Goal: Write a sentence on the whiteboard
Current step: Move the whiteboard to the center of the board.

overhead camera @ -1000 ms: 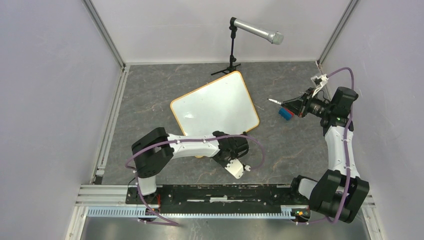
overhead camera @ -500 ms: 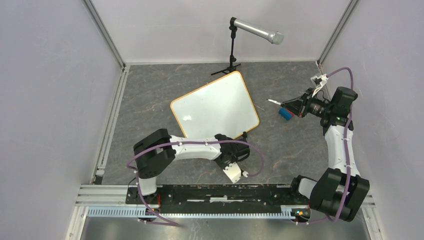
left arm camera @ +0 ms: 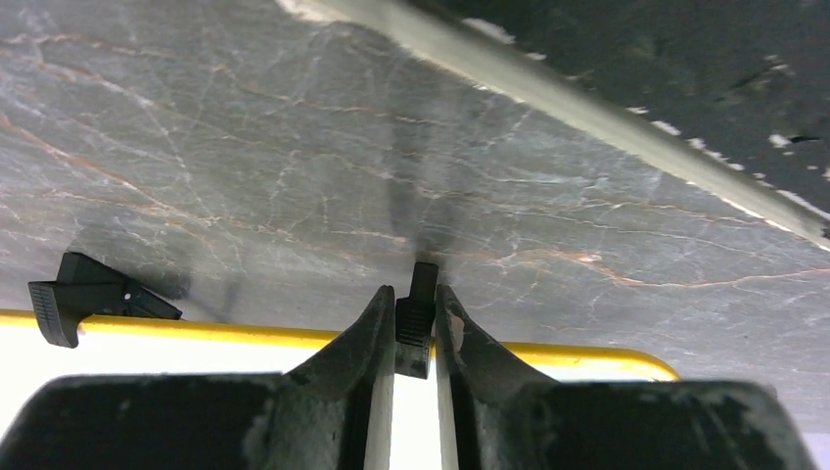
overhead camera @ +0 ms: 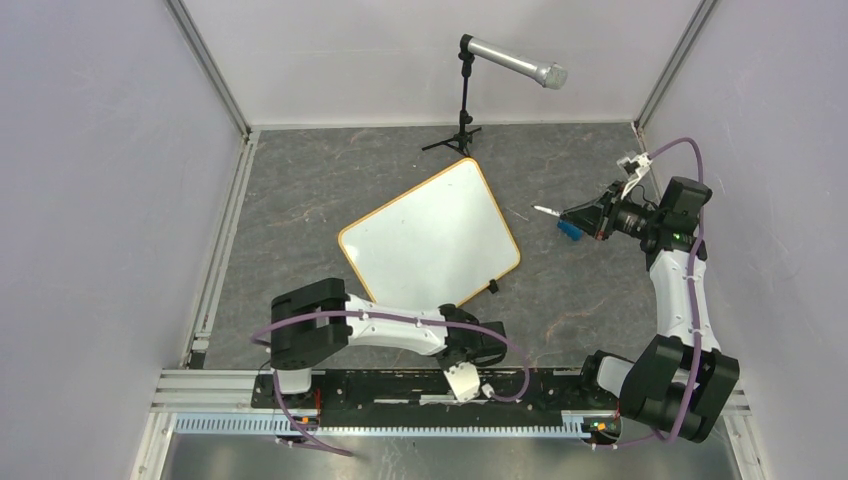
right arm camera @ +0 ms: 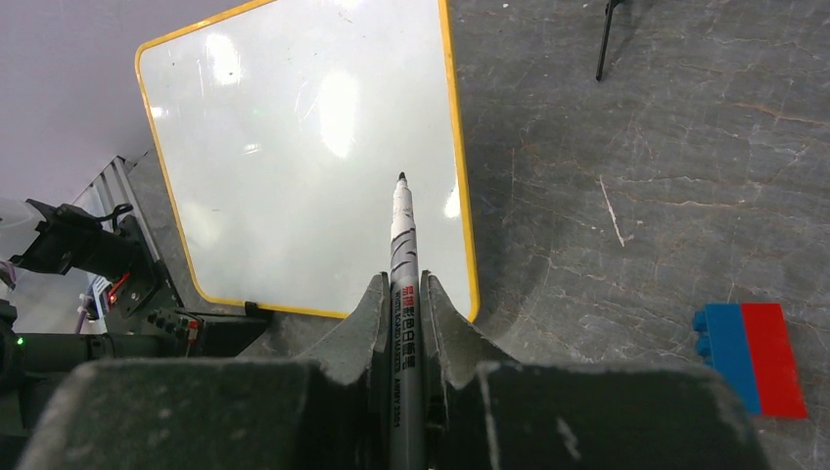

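The whiteboard point(overhead camera: 430, 240), glossy white with an orange rim, lies tilted on the grey table; its face point(right arm camera: 303, 147) carries no sentence that I can see. My left gripper point(left arm camera: 415, 294) is shut on the black clip foot point(left arm camera: 416, 328) at the board's near edge point(overhead camera: 452, 310). The other clip foot point(left arm camera: 73, 294) sits further along the rim. Right of the board, my right gripper point(right arm camera: 403, 284) hangs above the table, shut on a silver whiteboard marker point(right arm camera: 402, 235). The marker's tip point(overhead camera: 540, 210) points toward the board without touching it.
A microphone point(overhead camera: 512, 62) on a black stand point(overhead camera: 462, 130) stands behind the board. A blue and red brick point(right arm camera: 749, 357) lies on the table under the right gripper. The metal rail point(overhead camera: 440, 385) with the arm bases runs along the near edge.
The left arm has drawn back toward the near rail, dragging the whiteboard nearer and turning it slightly. Its jaws have closed onto the clip foot. The right gripper with the marker shifted slightly.
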`<state>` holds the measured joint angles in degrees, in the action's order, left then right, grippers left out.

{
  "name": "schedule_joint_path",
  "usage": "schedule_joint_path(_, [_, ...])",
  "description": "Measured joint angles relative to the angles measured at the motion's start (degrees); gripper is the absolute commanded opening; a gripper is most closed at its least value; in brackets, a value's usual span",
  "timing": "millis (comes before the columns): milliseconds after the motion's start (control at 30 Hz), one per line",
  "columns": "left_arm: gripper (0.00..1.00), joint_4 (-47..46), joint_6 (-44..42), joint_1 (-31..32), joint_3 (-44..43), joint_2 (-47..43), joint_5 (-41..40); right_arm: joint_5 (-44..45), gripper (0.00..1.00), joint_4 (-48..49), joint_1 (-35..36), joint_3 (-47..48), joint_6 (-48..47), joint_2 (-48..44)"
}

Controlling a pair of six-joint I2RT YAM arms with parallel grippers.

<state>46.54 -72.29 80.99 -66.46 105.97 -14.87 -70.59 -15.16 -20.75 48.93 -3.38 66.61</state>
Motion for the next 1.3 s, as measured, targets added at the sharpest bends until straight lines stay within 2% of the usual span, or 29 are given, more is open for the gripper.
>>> schedule_joint_path(67, [0.04, 0.33, 0.00, 0.72, 0.66, -0.48, -0.09, -0.04, 0.00, -1.20, 0.00, 0.11, -1.16, 0.00])
schedule_joint_path(167, [0.16, 0.96, 0.04, 1.79, 1.86, -1.42, -0.04, -0.13, 0.00, -3.52, 0.00, 0.83, -2.97, 0.35])
schedule_joint_path(233, [0.29, 1.60, 0.09, 2.23, 2.62, -2.10, 0.09, -0.13, 0.00, -4.55, 0.00, 1.29, -4.04, 0.61])
schedule_joint_path(300, [0.46, 2.38, 0.52, 2.47, 2.91, -2.43, 0.15, -0.13, 0.00, -5.62, 0.00, 1.57, -5.03, 0.72])
schedule_joint_path(467, [0.69, 5.07, 5.27, 2.62, 1.92, -3.76, 1.38, -0.09, 0.00, -7.76, 0.00, 1.81, -7.08, 0.76])
schedule_joint_path(567, [0.84, 7.69, 10.88, 2.64, -2.47, -5.81, 3.96, 0.15, 0.00, -9.01, 0.09, 2.67, -8.11, 0.85])
schedule_joint_path(600, [0.97, 8.02, 13.07, 2.58, -4.44, -6.80, 5.07, 0.33, 0.00, -9.31, 0.24, 3.02, -8.44, 0.87])
schedule_joint_path(633, [1.00, 8.33, 14.88, 2.36, -6.16, -7.69, 6.21, 0.52, 0.00, -9.55, 0.52, 3.50, -8.63, 0.90])
schedule_joint_path(733, [1.00, 9.38, 21.75, 0.24, -12.15, -11.30, 11.34, 1.29, 0.00, -10.21, 1.53, 5.70, -9.20, 1.22])
schedule_joint_path(833, [1.00, 10.62, 28.26, -7.08, -18.03, -14.47, 19.76, 2.16, 0.00, -11.08, 2.60, 8.44, -10.54, 1.97])
schedule_joint_path(933, [1.00, 10.27, 34.97, -18.56, -21.75, -17.77, 26.14, 3.65, 0.00, -13.60, 4.20, 12.13, -13.09, 3.19])
schedule_joint_path(1133, [1.00, 10.38, 44.89, -40.15, -23.91, -23.47, 35.78, 4.90, 0.00, -15.93, 6.84, 15.15, -16.06, 3.96])
schedule_joint_path(1300, [1.00, 10.93, 53.37, -59.06, -25.44, -29.59, 39.65, 5.14, 0.00, -17.57, 9.70, 15.69, -19.52, 4.26])
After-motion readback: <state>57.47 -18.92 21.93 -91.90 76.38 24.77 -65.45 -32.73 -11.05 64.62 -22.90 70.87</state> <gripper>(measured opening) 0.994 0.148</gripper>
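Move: The left hand's shut fingers are on the left-hand black clip at the whiteboard's near edge; the board's middle lies about 18 cm ahead and 3 cm to the left, at nearly the same height. The board's right-hand clip is roughly 8 cm ahead and 11 cm right, its near-left corner some 6 cm back and 8 cm left. From the right hand, the board's middle is around 27 cm left, 1 cm ahead and 22 cm below. Back and to the left, about 2 cm each way, the left hand drags the board by its clip, then opens wide and comes free. It climbs some 28 cm, drifting back and right before swinging forward and left over the board, turning strongly counter-clockwise as the fingers tip up from pointing down. The right hand, still holding the marker, rises and shifts left about 3 cm each. ##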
